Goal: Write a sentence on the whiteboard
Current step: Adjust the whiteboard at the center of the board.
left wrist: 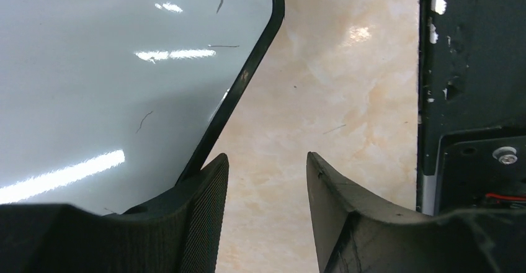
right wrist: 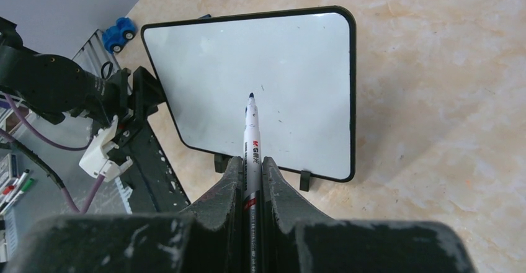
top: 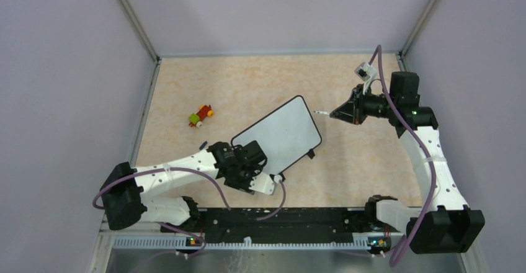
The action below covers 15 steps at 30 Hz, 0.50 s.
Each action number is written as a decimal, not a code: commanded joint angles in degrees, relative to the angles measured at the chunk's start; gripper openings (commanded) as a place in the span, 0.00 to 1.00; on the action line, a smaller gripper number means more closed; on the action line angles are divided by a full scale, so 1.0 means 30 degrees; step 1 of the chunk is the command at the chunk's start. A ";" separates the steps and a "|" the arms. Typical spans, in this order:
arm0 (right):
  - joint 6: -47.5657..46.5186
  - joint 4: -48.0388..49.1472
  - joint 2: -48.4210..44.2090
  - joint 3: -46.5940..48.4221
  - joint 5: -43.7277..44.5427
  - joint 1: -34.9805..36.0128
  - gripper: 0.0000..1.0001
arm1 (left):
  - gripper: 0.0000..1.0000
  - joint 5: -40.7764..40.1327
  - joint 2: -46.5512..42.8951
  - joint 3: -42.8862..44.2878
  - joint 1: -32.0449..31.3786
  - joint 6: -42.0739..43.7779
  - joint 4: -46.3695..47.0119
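The whiteboard (top: 279, 133) lies slanted mid-table, black-framed, with two small feet on its near-right edge. Its face (right wrist: 260, 74) is bare white with a few faint specks, and no sentence is in view. My left gripper (top: 253, 157) sits at the board's near-left corner. Its jaws are open (left wrist: 267, 156) with only table between them, and the left finger overlaps the board's frame (left wrist: 248, 74). My right gripper (top: 335, 113) hovers just right of the board, shut (right wrist: 251, 159) on a white marker (right wrist: 251, 130). The marker's uncapped dark tip (top: 319, 111) points toward the board.
A red, yellow and green toy (top: 200, 116) lies left of the board. A blue toy car (right wrist: 120, 31) sits by the left wall. The black base rail (top: 279, 220) runs along the near edge. Grey walls enclose the table on three sides.
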 commanded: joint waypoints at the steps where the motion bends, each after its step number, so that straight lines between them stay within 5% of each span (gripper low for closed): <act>1: -0.0400 0.0107 -0.0278 0.0806 -0.0135 -0.0068 0.00 | 0.56 -0.0558 -0.0137 -0.0129 0.0091 -0.0120 0.2037; 6: -0.0480 0.0016 -0.0284 0.0805 -0.0165 -0.0060 0.00 | 0.62 -0.0192 -0.0481 -0.0529 0.0137 -0.0555 0.1787; 15: -0.0695 -0.0194 -0.0274 0.0824 -0.0363 0.0061 0.00 | 0.84 0.7989 -0.1622 0.3109 0.1099 -0.1255 -0.3239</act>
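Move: The left fingers are down at the whiteboard's near-left short edge; the board's middle lies about 14 cm ahead and 12 cm to the right, roughly 2 cm below the hand point. The nearer black clip sits about 13 cm right and 2 cm ahead, while the marker cap is some 13 cm ahead and 12 cm left. From the right hand, the board's middle is about 16 cm left, 5 cm ahead and 21 cm below. Finish the nudge with the left gripper: keep its forward finger against the whiteboard's short edge and push just under 1 cm forward and to the right. Then draw back towards the base about 3.5 cm, coming off the edge and starting to rise at the end, fingertips swinging some 10 degrees back as the fingers open wider. ##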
